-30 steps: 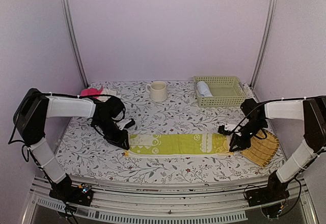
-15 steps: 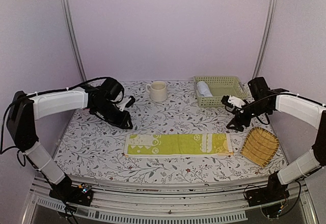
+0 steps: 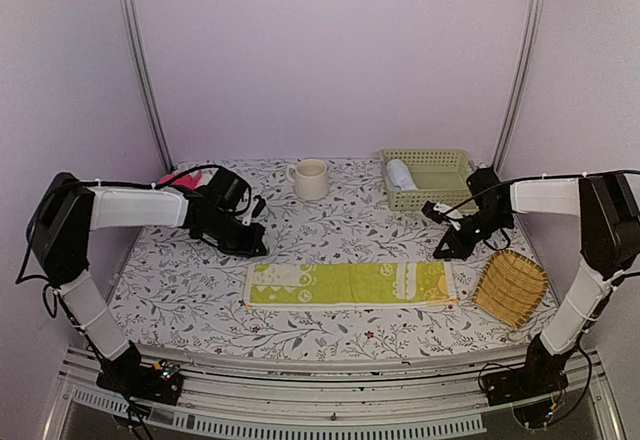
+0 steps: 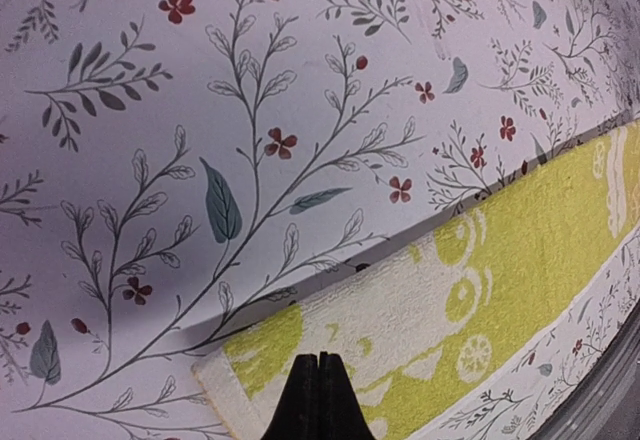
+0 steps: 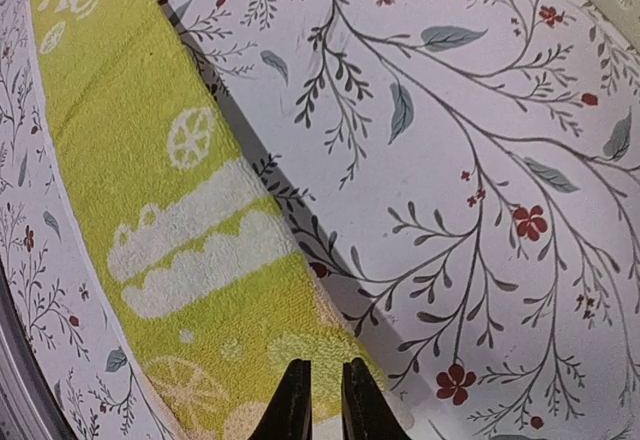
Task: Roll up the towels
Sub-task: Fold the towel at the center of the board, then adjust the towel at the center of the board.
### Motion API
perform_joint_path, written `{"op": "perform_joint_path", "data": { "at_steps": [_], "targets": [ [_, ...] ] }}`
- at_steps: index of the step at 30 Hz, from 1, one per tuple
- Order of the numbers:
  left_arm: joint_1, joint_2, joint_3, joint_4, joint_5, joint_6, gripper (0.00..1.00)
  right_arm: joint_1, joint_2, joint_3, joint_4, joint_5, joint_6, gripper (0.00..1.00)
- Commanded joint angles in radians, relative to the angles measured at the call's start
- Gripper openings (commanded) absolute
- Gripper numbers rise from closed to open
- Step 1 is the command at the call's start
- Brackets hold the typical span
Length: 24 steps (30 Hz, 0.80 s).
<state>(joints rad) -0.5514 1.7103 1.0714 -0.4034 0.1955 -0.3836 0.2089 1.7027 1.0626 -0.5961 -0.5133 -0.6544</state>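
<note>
The yellow-green and cream towel [image 3: 350, 284] lies flat and unrolled along the front of the table. It also shows in the left wrist view [image 4: 500, 260] and the right wrist view [image 5: 160, 210]. My left gripper [image 3: 256, 249] [image 4: 318, 362] is shut and empty, just behind the towel's far left corner. My right gripper [image 3: 441, 253] [image 5: 319, 365] hangs over the towel's far right corner. Its jaws stand a narrow slit apart with nothing between them. The pale blue towel [image 3: 401, 174] lies rolled in the green basket [image 3: 447, 195].
A cream mug [image 3: 311, 178] stands at the back centre. A pink cloth [image 3: 178, 180] lies at the back left. The yellow bamboo tray [image 3: 511, 288] sits right of the towel's end. A floral cloth [image 3: 330, 225] covers the table.
Both arms lifted away from the towel's ends toward the back, and now hang just behind its far corners. Both jaws closed further. The towel has not moved.
</note>
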Motion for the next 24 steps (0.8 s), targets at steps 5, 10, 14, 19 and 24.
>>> {"op": "perform_joint_path", "data": {
  "at_steps": [5, 10, 14, 19, 24],
  "targets": [
    [-0.013, -0.036, -0.116, 0.083, 0.019, -0.049, 0.0, 0.023, 0.026, -0.064, 0.006, 0.065, -0.018, 0.14],
    [-0.013, -0.031, -0.149, 0.081, -0.033, -0.044, 0.0, 0.043, 0.076, -0.059, 0.022, 0.12, -0.001, 0.14],
    [-0.012, 0.007, -0.154, 0.09, -0.065, -0.042, 0.0, 0.055, 0.128, -0.024, 0.045, 0.214, 0.038, 0.13],
    [-0.007, 0.066, -0.153, 0.077, -0.129, -0.05, 0.0, 0.057, 0.187, 0.011, 0.076, 0.324, 0.099, 0.13],
    [0.006, 0.08, -0.165, 0.078, -0.161, -0.053, 0.0, 0.061, 0.204, 0.036, 0.087, 0.341, 0.11, 0.16]
  ]
}}
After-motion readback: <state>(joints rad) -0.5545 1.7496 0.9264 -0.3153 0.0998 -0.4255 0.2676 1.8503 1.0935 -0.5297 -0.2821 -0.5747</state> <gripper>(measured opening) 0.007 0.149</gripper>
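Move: Below the two hands, the folded yellow-green towel has its middle about 16 cm right, 4 cm back and 6 cm below the left hand, and about 16 cm left, 4 cm back and 6 cm below the right; each hand hovers near its far edge towards one end. A mug stands some 19 cm ahead of the left hand and 9 cm right. From the right hand, the basket is roughly 20 cm straight ahead, the woven mat about 15 cm right and 5 cm back. Sinking about 5 cm onto the towel's two ends, both hands first ease back 2 to 3 cm, their fingers kept shut or nearly so. The right fingertips touch down near the far edge and then push the cloth forward, travelling roughly 4 cm, while that hand tilts to point more steeply down. The left drifts 3 cm left as it comes down on its end, edging forward about 1 cm at the last. ##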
